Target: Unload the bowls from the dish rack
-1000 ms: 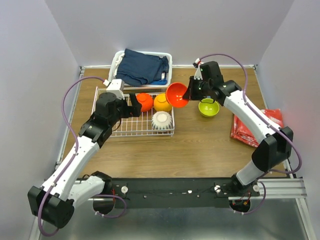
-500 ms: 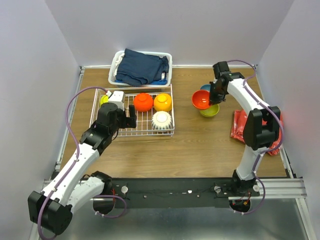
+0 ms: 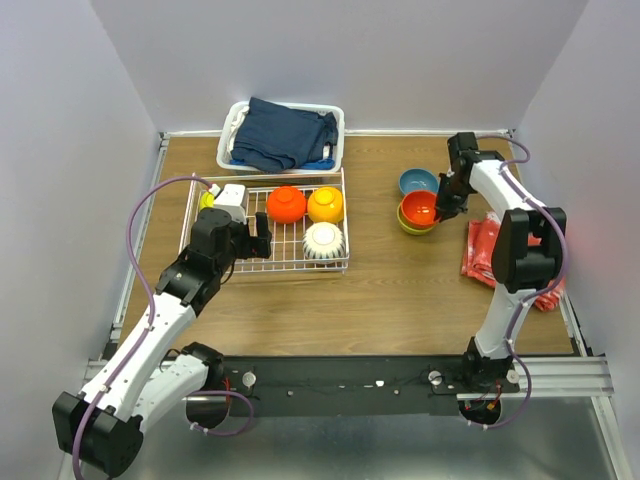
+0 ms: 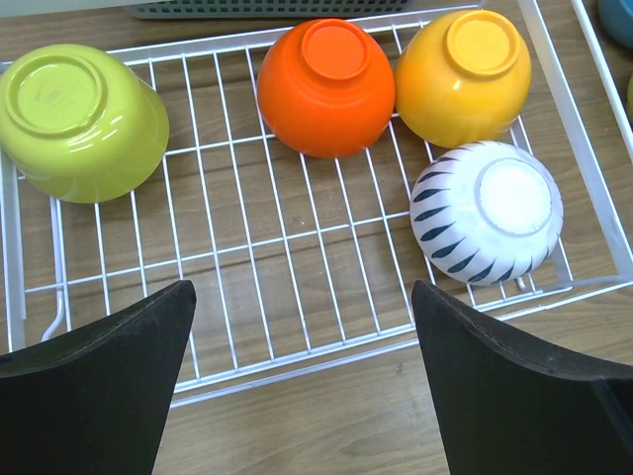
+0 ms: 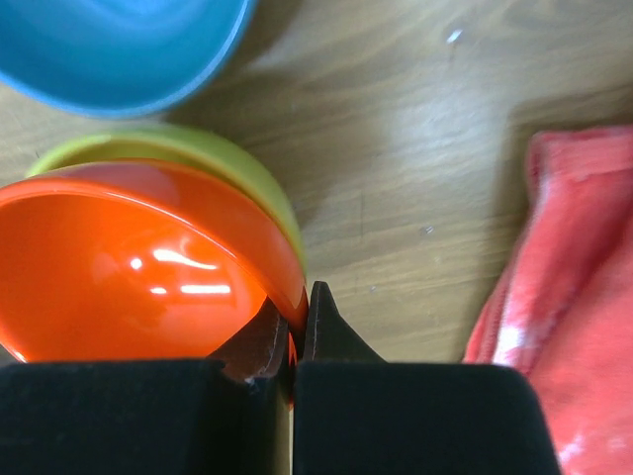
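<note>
The white wire dish rack [image 3: 262,258] holds a lime-green bowl [image 4: 79,124], a red-orange bowl [image 4: 326,87], an orange-yellow bowl [image 4: 463,71] and a white ribbed bowl [image 4: 487,212], all upside down. My left gripper [image 4: 302,336] is open and empty above the rack's near edge. My right gripper [image 3: 443,205] is shut on the rim of a second red-orange bowl [image 3: 419,209], nested upright in a lime-green bowl [image 5: 223,163] on the table. A blue bowl [image 3: 417,182] sits just behind them.
A white plastic basket [image 3: 232,122] with dark blue cloth stands behind the rack. A red cloth [image 3: 492,250] lies at the right of the stacked bowls, near the table's right edge.
My right gripper carried the red-orange bowl rightward from the rack and lowered it into the lime-green bowl. My left gripper drew back toward the rack's near edge.
</note>
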You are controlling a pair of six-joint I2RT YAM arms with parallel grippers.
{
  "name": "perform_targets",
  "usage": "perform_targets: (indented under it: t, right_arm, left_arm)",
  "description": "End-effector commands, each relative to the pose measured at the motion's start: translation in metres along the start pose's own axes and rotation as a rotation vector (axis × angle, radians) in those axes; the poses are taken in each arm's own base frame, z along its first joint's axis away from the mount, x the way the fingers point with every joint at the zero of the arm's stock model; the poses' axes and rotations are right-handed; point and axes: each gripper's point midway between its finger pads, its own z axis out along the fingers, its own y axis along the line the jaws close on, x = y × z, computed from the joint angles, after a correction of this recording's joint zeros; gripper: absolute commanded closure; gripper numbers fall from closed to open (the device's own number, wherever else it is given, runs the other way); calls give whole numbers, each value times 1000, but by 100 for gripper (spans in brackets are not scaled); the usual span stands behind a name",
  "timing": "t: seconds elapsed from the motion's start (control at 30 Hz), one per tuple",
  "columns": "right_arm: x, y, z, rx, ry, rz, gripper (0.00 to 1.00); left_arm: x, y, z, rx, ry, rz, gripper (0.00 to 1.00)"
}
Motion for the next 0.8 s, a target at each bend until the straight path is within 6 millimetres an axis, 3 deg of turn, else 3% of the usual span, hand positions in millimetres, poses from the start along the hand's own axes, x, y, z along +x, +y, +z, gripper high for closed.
perform_targets:
  t: [0.0,0.1,0.33,0.43,0.77]
  right_arm:
    - [27,7,12,-59,111,18,96]
    - [30,9,15,-71,114,15,89]
    - [20,8,6,-72,52,8,48]
    - [17,7,-2,-71,14,5,42]
    - [13,15,-32,-148,-94,18,42]
  left_arm:
    - [5,0,0,7,18,18,1]
    - [5,-1,2,10,28,21,1]
    - [4,-5,5,26,37,10,1]
    - [1,-7,6,31,36,-4,1]
    - [-10,-10,13,22,32,-30,1]
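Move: The green bowl on the table, where the right hand is taking the red bowl it holds by its right rim, is centred about 6 cm left of that hand, level fore and aft, and 5 cm below. The blue bowl stands some 10 cm ahead and 6 cm left, the red cloth about 22 cm right and 11 cm back. From the left hand, the green bowl lies roughly 46 cm right, 6 cm ahead and 16 cm down. Right hand eases the red bowl down and back about 2 cm into the green one, opens and rises. ##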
